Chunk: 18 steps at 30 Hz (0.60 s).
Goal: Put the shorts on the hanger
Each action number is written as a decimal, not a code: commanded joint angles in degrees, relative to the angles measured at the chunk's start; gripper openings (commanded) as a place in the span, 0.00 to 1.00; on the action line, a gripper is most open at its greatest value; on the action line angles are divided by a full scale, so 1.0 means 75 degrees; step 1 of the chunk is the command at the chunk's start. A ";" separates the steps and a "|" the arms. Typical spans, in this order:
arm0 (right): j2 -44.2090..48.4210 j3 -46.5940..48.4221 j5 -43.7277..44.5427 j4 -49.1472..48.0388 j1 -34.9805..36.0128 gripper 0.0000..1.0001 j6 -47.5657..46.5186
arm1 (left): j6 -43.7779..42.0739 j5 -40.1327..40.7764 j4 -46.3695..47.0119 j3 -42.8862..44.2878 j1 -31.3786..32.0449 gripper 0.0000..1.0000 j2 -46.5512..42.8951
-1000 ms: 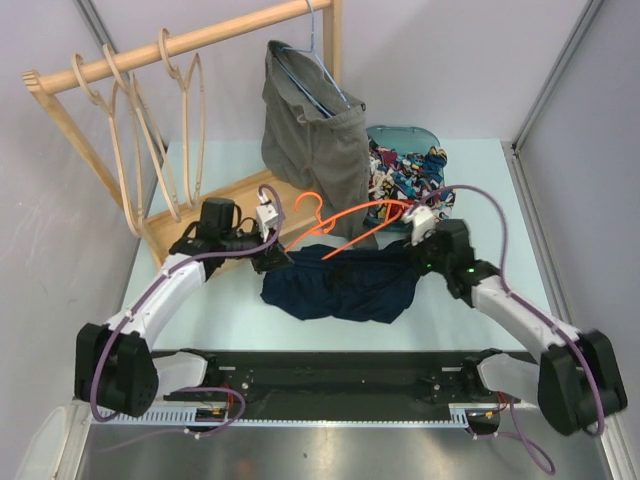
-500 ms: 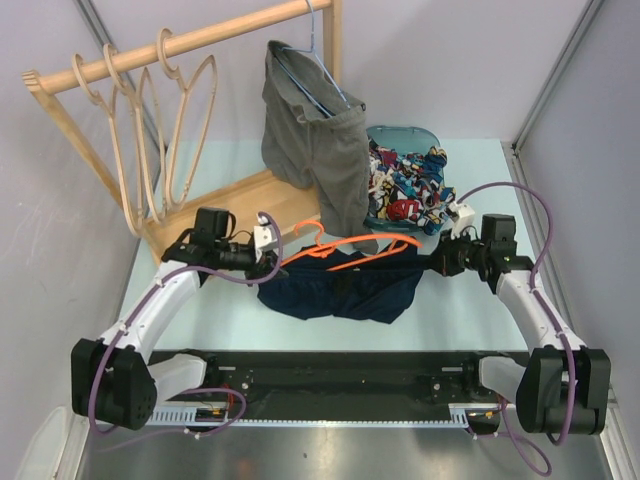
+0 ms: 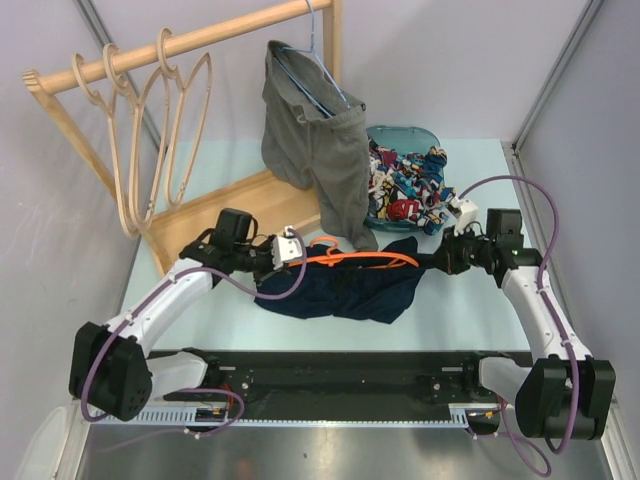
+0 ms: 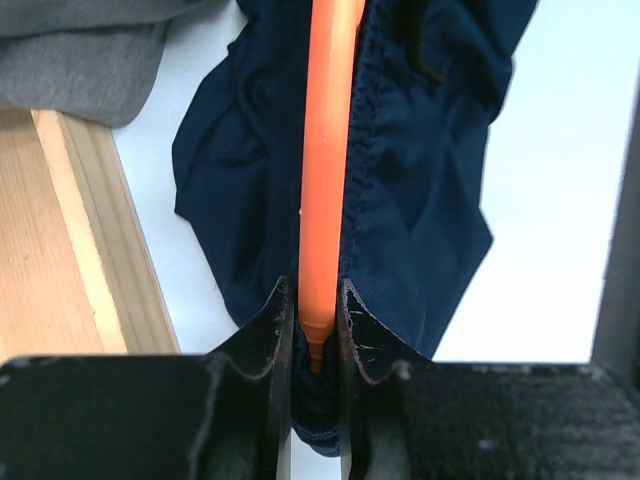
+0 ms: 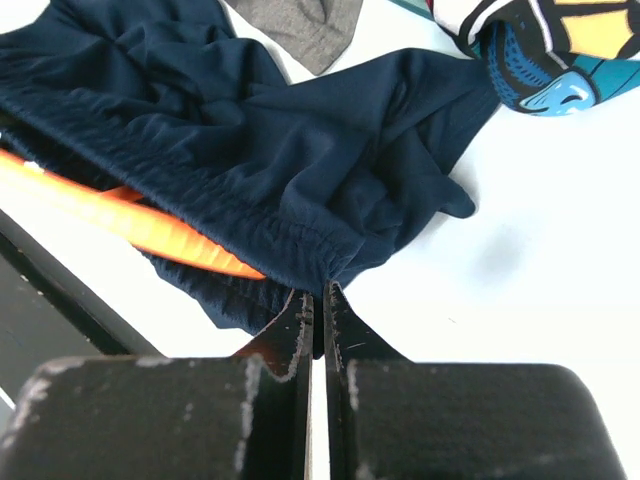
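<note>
The navy shorts (image 3: pixel 340 290) hang bunched between my two grippers above the table. The orange hanger (image 3: pixel 360 261) lies level along their top edge, its hook near the left gripper. My left gripper (image 3: pixel 300 256) is shut on the hanger's end (image 4: pixel 325 200), with the shorts (image 4: pixel 420 180) draped on both sides of it. My right gripper (image 3: pixel 432 262) is shut on the waistband of the shorts (image 5: pixel 300 190) at their right end. The hanger (image 5: pixel 130 225) shows inside the waistband in the right wrist view.
A wooden rack (image 3: pixel 180 45) at the back left carries pale wooden hangers (image 3: pixel 150 130) and grey shorts (image 3: pixel 315 150) on a blue wire hanger (image 3: pixel 318 70). Its wooden base (image 4: pixel 70 240) lies just behind the left gripper. A teal bin of patterned clothes (image 3: pixel 410 180) stands behind the right gripper.
The left gripper has moved down with the hanger, which now lies level. The right arm swung out to the right, pulling the shorts taut, then slowed.
</note>
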State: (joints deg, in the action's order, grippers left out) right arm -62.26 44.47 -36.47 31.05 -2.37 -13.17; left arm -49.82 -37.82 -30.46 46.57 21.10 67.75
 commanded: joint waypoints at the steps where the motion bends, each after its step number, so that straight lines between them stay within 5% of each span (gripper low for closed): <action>1: 0.0227 0.0598 0.1628 0.0196 -0.0294 0.00 -0.0635 | -0.0201 0.2054 -0.0509 0.0096 0.0045 0.00 0.0236; 9: 0.0157 0.1417 0.2354 0.0418 0.1486 0.03 0.0103 | 0.0769 0.2700 -0.0779 0.1149 0.1323 0.00 0.0506; 11: 0.0157 0.1524 0.2436 0.0593 0.1838 0.14 0.0162 | 0.0889 0.2536 -0.0895 0.1442 0.1323 0.00 0.0541; 15: 0.0157 0.1933 0.2402 0.0910 0.1816 0.58 0.0081 | 0.0796 0.2067 -0.0955 0.1386 0.1206 0.00 0.0133; 18: 0.0320 0.2379 0.1888 0.1005 0.1781 0.81 -0.0433 | 0.0550 0.1962 -0.1013 0.1338 0.1147 0.00 -0.0161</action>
State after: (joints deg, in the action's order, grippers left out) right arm -62.04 56.82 -22.02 37.30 11.51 -12.47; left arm -45.06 -23.07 -35.64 55.61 30.94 70.37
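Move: The right hand has the right end of the shorts' waistband pinched out beyond the hanger; the hanger's right tip lies about 5 cm to its left, level fore and aft and perhaps 1 cm lower. The basket is some 20 cm ahead and 8 cm left of that hand, and the gray trouser leg's end about 4 cm ahead and 18 cm left. From the left hand, gripping the hanger's left end with waistband, that right tip is roughly 29 cm right and level ahead. The right fingers, still pinching the stretched waistband, ease it up and about 3 cm left towards the hanger's right tip, then open wide and let go while the hand keeps rising, some 5 cm in all. Meanwhile the left hand keeps its grip on hanger and waistband, dips slightly, shifts about 2 cm right and then rises, ending about 2 cm higher. ##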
